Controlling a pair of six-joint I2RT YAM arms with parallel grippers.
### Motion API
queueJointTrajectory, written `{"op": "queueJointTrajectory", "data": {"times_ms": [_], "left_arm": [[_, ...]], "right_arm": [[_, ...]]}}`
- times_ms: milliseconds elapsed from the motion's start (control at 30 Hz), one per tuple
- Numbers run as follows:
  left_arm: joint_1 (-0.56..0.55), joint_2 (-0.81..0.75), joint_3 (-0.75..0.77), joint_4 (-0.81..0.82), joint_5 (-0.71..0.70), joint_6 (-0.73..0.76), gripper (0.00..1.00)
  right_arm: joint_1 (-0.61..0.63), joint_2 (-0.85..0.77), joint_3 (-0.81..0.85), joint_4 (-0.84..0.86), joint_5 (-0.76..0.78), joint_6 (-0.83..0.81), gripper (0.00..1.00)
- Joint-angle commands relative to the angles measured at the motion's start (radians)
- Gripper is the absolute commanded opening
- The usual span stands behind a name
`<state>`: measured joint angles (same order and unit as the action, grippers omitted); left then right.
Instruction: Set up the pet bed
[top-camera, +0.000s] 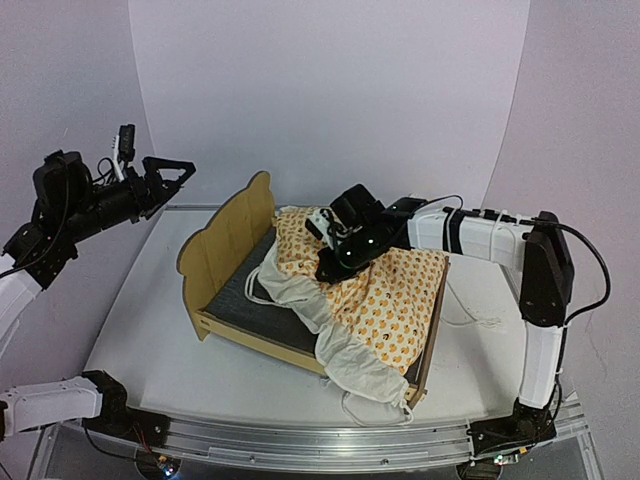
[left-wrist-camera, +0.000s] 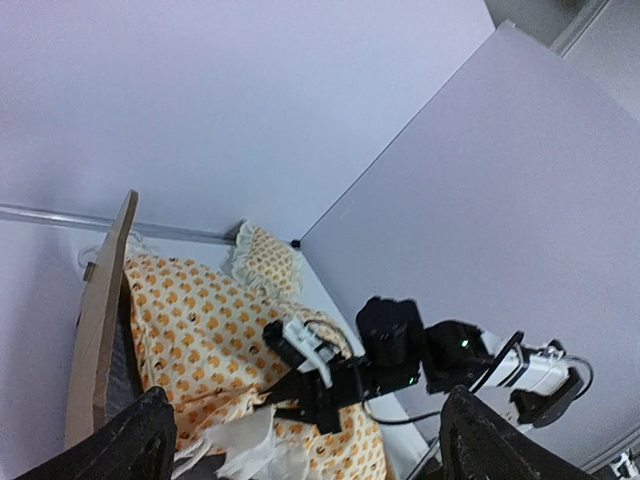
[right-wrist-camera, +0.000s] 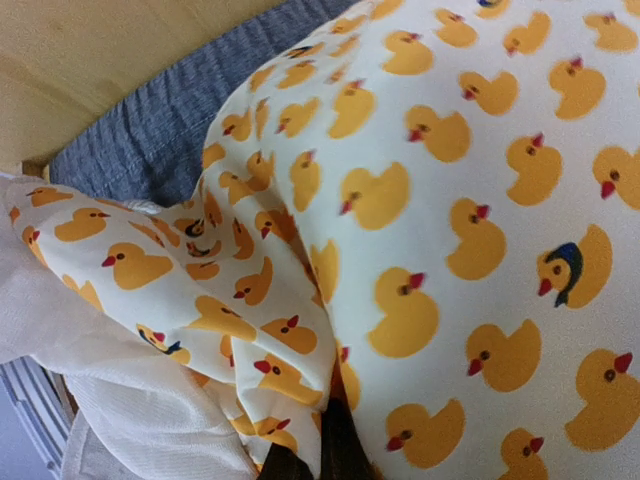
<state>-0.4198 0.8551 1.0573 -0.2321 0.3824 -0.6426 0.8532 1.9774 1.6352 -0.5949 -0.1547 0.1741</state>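
The pet bed (top-camera: 228, 243) stands in the middle of the table, a light plywood frame with its scalloped headboard (left-wrist-camera: 100, 320) to the left and its dark grey base panel (top-camera: 243, 290) partly bare. Duck-print bedding (top-camera: 392, 298) with a white ruffle lies bunched across the frame and hangs over the near side rail. My right gripper (top-camera: 330, 268) is down on the bedding and shut on a fold of it (right-wrist-camera: 300, 330). My left gripper (top-camera: 180, 172) hovers high at the far left, open with nothing in it. A small matching pillow (left-wrist-camera: 265, 258) lies beyond the bed by the back wall.
White ruffle and thin cords (top-camera: 375, 410) trail off the bed's near right corner toward the table's metal front rail (top-camera: 330, 445). A cable (top-camera: 470, 312) runs on the table beside the right arm. White backdrop walls close in the back and sides.
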Motion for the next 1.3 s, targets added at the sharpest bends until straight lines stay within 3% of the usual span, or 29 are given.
{"op": "queueJointTrajectory", "data": {"times_ms": [0,100,233,300,567,800,967,1067,1133,1267], "left_arm": [[-0.091,0.068,-0.063,0.012,-0.044,0.150,0.91],[-0.264,0.106,-0.085,-0.010,-0.257,0.261,0.86],[-0.406,0.237,-0.019,-0.100,-0.454,0.395,0.59],[-0.428,0.305,0.014,-0.149,-0.525,0.431,0.46],[-0.434,0.423,0.041,-0.160,-0.591,0.451,0.10],[-0.416,0.597,0.118,-0.149,-0.611,0.412,0.18],[-0.395,0.710,0.174,-0.106,-0.625,0.416,0.31],[-0.386,0.769,0.207,-0.102,-0.693,0.435,0.33],[-0.378,0.797,0.216,-0.090,-0.706,0.461,0.30],[-0.366,0.781,0.213,-0.095,-0.587,0.507,0.04]], "right_arm": [[-0.059,-0.072,-0.073,0.122,-0.223,0.138,0.00],[-0.092,-0.072,-0.089,0.135,-0.294,0.156,0.00],[-0.128,-0.072,-0.120,0.167,-0.349,0.174,0.00],[-0.143,-0.066,-0.123,0.173,-0.370,0.180,0.00],[-0.192,-0.081,-0.159,0.213,-0.414,0.202,0.00],[-0.205,-0.087,-0.174,0.232,-0.461,0.208,0.00],[-0.209,-0.092,-0.182,0.238,-0.470,0.214,0.00],[-0.209,-0.093,-0.182,0.241,-0.479,0.221,0.00],[-0.209,-0.097,-0.187,0.241,-0.482,0.224,0.00],[-0.209,-0.103,-0.179,0.225,-0.511,0.228,0.00]]}}
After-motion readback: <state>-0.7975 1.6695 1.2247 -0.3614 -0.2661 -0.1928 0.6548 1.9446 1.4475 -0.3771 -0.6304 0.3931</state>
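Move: The white cord loop on the dark mattress lies about 8 cm ahead of the left hand, 11 to its right and some 28 below. From that hand, the white ruffle is roughly 6 cm ahead, 17 right and 26 below; the wooden headboard about 14 ahead, 4 right and 24 below. From the right hand, still shut on the duck blanket, the cord is about 13 cm left, 3 back and 5 below. The left hand drops some 26 cm towards the cord loop, first swinging about 10 cm to its right and then reaching about 10 cm forward between headboard and ruffle, its fingers tipping from level to slanting steeply down; they shut nearly fully on the way, part slightly and close again around the cord. The right hand keeps its pinch on the blanket fold, draws it about 3 cm to its right and slightly forward, and tilts some 30 degrees so its fingers point more to the left and less steeply down. ##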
